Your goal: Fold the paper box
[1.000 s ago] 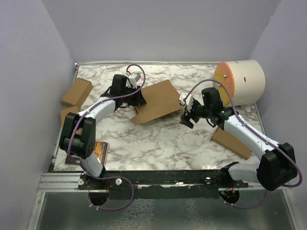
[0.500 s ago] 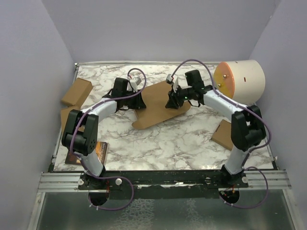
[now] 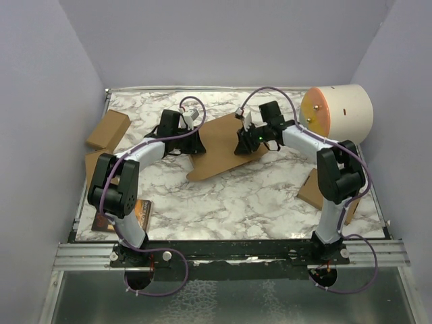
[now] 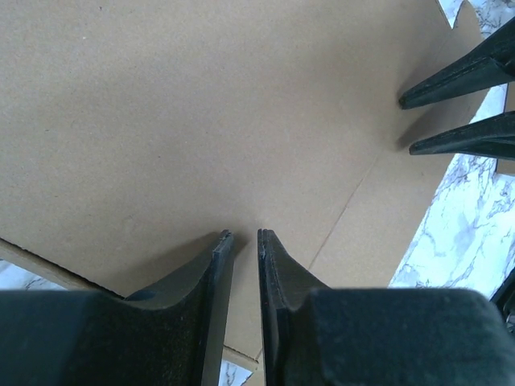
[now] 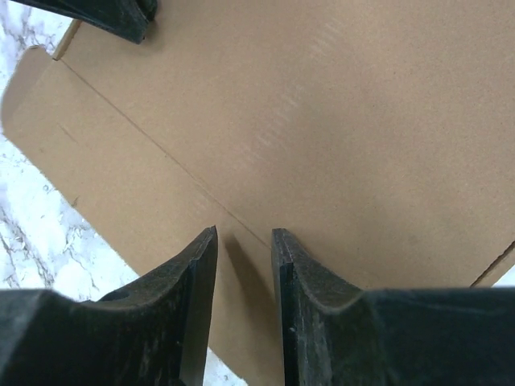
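Observation:
The paper box (image 3: 219, 143) lies as a flat brown cardboard sheet with fold creases on the marble table (image 3: 223, 196). My left gripper (image 3: 196, 142) is at its left part. In the left wrist view the left gripper (image 4: 241, 235) points at the bare panel (image 4: 161, 121), its jaws a narrow gap apart with nothing between them. My right gripper (image 3: 241, 144) is over the box's right part. In the right wrist view the right gripper (image 5: 245, 233) stands a little wider over a crease in the cardboard (image 5: 362, 121), also holding nothing. Each wrist view shows the other gripper's fingers (image 4: 471, 72) (image 5: 113, 16).
Smaller cardboard boxes lie at the left (image 3: 108, 129) (image 3: 94, 162) and at the right (image 3: 317, 192). A cream cylinder with an orange end (image 3: 344, 115) lies at the back right. A dark and orange flat item (image 3: 138, 212) sits by the left arm's base. Purple walls enclose the table.
The right arm has swung from the right side of the table onto the box's right part, and its jaws have narrowed. The left arm has moved down a little.

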Robot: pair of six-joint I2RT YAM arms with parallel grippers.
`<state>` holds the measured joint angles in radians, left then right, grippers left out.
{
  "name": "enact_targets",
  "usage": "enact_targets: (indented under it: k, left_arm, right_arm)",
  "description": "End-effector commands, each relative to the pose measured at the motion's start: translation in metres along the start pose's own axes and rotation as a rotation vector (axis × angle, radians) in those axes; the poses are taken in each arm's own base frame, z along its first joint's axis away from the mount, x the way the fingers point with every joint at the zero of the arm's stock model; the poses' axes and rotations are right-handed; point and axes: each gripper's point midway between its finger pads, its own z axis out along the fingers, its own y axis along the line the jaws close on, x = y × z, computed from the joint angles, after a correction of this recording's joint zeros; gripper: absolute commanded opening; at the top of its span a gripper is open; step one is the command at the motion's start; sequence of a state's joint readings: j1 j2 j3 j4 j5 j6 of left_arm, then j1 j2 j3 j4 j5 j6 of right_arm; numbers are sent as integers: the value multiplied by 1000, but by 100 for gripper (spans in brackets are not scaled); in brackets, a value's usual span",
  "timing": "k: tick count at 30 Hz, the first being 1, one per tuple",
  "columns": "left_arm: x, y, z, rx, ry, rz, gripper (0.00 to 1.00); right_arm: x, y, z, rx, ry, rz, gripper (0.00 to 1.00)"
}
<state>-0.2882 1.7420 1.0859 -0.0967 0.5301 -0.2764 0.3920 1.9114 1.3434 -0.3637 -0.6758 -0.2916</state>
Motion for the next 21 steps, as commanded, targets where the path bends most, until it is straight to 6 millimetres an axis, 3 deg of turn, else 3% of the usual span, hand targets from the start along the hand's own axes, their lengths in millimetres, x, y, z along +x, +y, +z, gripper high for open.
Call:
enact_targets:
  k: [1, 4, 7, 12, 14, 19, 21]
  left_arm:
    - [-8, -12, -10, 23, -19, 0, 23]
    - [-28, -27, -26, 43, -94, 26, 26]
    - [-41, -36, -41, 44, -162, 33, 29]
    - [-44, -37, -65, 9, -290, 21, 36]
    - [-41, -32, -75, -21, -346, 8, 43]
    - [-26, -11, -95, -50, -470, -92, 76]
    - [-19, -7, -96, -17, -477, -158, 80]
  right_arm:
    - [-22, 11, -19, -75, -82, -37, 35]
    - [-40, 19, -35, -122, -144, -52, 41]
    - [-49, 15, -48, -126, -187, -32, 48]
    - [-46, -23, -56, -14, -215, 70, 62]
    - [-40, -41, -57, 35, -214, 127, 65]
    - [-20, -73, -49, 91, -199, 261, 64]
    - [-16, -79, -44, 88, -189, 294, 64]
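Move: Both hands are down at the closed lid of the paper box, whose front flap sticks out unfolded. The flap's left end lies about 9 cm back from the left hand, 2 cm to its left and a little lower; the lid's middle is 7 cm right and 2 cm ahead. The flap's right end lies some 8 cm right of the right hand and 2 cm ahead; the lid's middle is 5 cm left and 3 cm ahead. A small brown box lies 25 cm right and 13 cm back from the right hand. The fingertips of both hands come free of the lid and rise, then swing apart while opening wide and easing down a little. The left climbs about 8 cm, then goes left and back some 4 cm each, tilting up and turning counter-clockwise; the right climbs 5 cm while going right and forward about 5 cm each, towards the flap's right end, turning slightly clockwise. ##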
